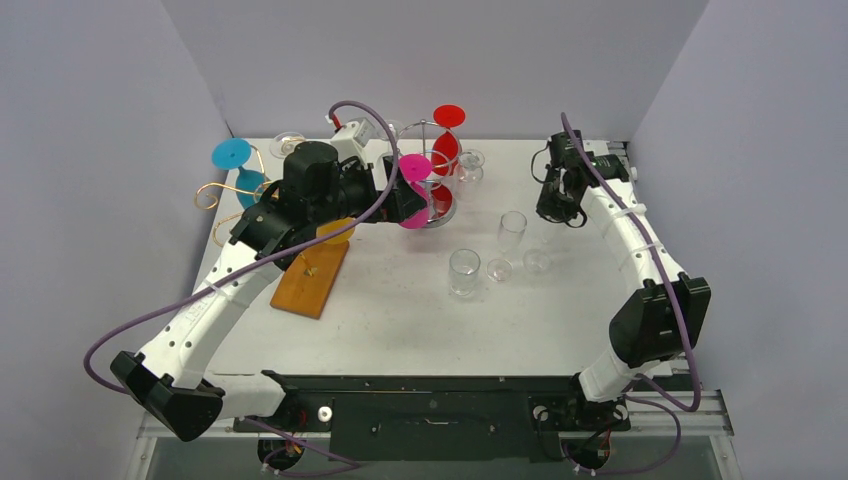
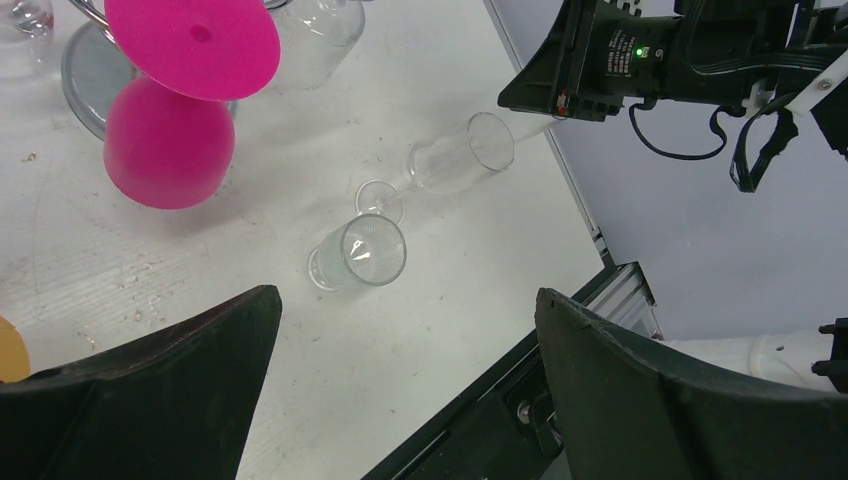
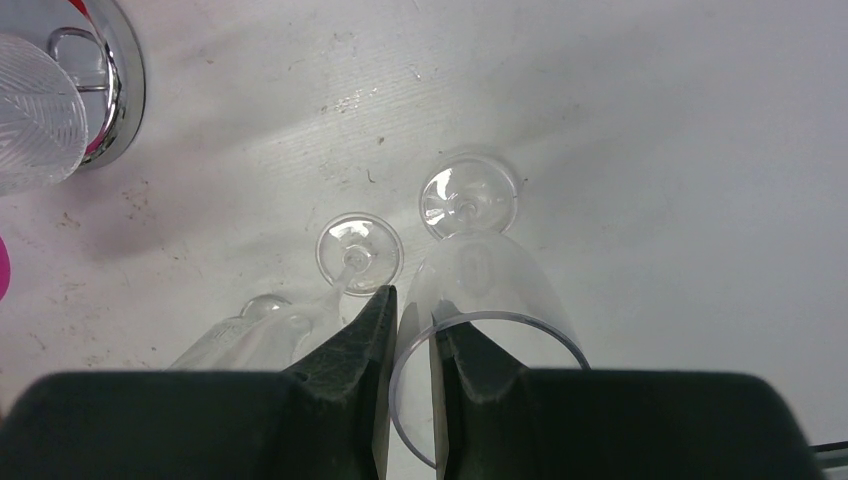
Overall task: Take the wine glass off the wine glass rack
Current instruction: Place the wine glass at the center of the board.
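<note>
The chrome wine glass rack stands at the back middle of the table, with a red wine glass and a magenta wine glass hanging on it upside down. My left gripper is open wide right beside the magenta glass. In the left wrist view that magenta glass lies up and left of the left gripper, not between its fingers. My right gripper is shut on the rim of a clear wine glass, which stands upright on the table, one finger inside the rim.
A clear tumbler and a clear flute stand just left of the held glass. An orange wooden board lies under the left arm. A gold rack with a blue glass stands at the back left. Clear glasses sit near the chrome rack.
</note>
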Motion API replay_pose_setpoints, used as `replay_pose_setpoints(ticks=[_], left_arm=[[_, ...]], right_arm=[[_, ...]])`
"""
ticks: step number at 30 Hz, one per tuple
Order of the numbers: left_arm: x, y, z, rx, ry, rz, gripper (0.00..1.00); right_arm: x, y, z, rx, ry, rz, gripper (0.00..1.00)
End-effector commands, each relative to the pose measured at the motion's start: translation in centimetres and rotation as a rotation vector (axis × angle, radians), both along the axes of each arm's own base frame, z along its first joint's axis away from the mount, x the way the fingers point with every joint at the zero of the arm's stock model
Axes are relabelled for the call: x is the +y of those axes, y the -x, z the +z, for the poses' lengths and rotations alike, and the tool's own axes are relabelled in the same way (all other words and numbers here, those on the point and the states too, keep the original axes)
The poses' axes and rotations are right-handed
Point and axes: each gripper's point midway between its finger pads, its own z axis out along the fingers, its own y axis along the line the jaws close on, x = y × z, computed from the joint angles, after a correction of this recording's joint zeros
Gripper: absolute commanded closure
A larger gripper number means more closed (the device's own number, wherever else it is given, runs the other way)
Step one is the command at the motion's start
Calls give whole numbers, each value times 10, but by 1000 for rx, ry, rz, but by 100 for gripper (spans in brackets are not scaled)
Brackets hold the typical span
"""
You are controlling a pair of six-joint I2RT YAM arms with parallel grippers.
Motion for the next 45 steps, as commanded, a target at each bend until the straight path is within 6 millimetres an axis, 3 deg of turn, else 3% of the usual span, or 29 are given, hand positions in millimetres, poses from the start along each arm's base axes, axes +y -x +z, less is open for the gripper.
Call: replay_pose_setpoints(ticks=[1,5,13,19,29,38,42,45], left_arm=[[2,2,15,-58,20,-7,4],[3,4,14,-55,22,-6,4],[5,5,12,-58,27,4,4],[6,6,14,-61,34,7,4],[8,7,21,-64,61,29,4],[16,11,44,-87,80,62,4],[29,9,57,-104,68,126,4],[51,4,69,-130,26,232,4]], right_arm=[[-3,-8,2,-42,-1,-1,100],[-3,-8,1,-43,-1,-1,99],[-3,-7,10,-58,14,0,79],[-3,-3,21,-77,28,1,73],[-5,3,55,-155,15,-12,67],[-15,20,82,-217,25,-32,56],[-14,28,103,-261,3,-25,53],[-6,29,126,-328,-45,3,48]])
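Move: The right hand pinches the wine glass near its rim. The glass's middle lies about 3 cm right, 1 cm ahead and 8 cm below. The stemmed glass stands some 10 cm left of the wine glass and 3 cm nearer; the short glass is 19 cm left of it and 6 cm nearer. From the left hand, the wine glass lies about 35 cm right, 9 cm ahead and 24 cm lower. The right hand lowers the wine glass about 1 cm, opens half-way to release it, then rises some 8 cm. ##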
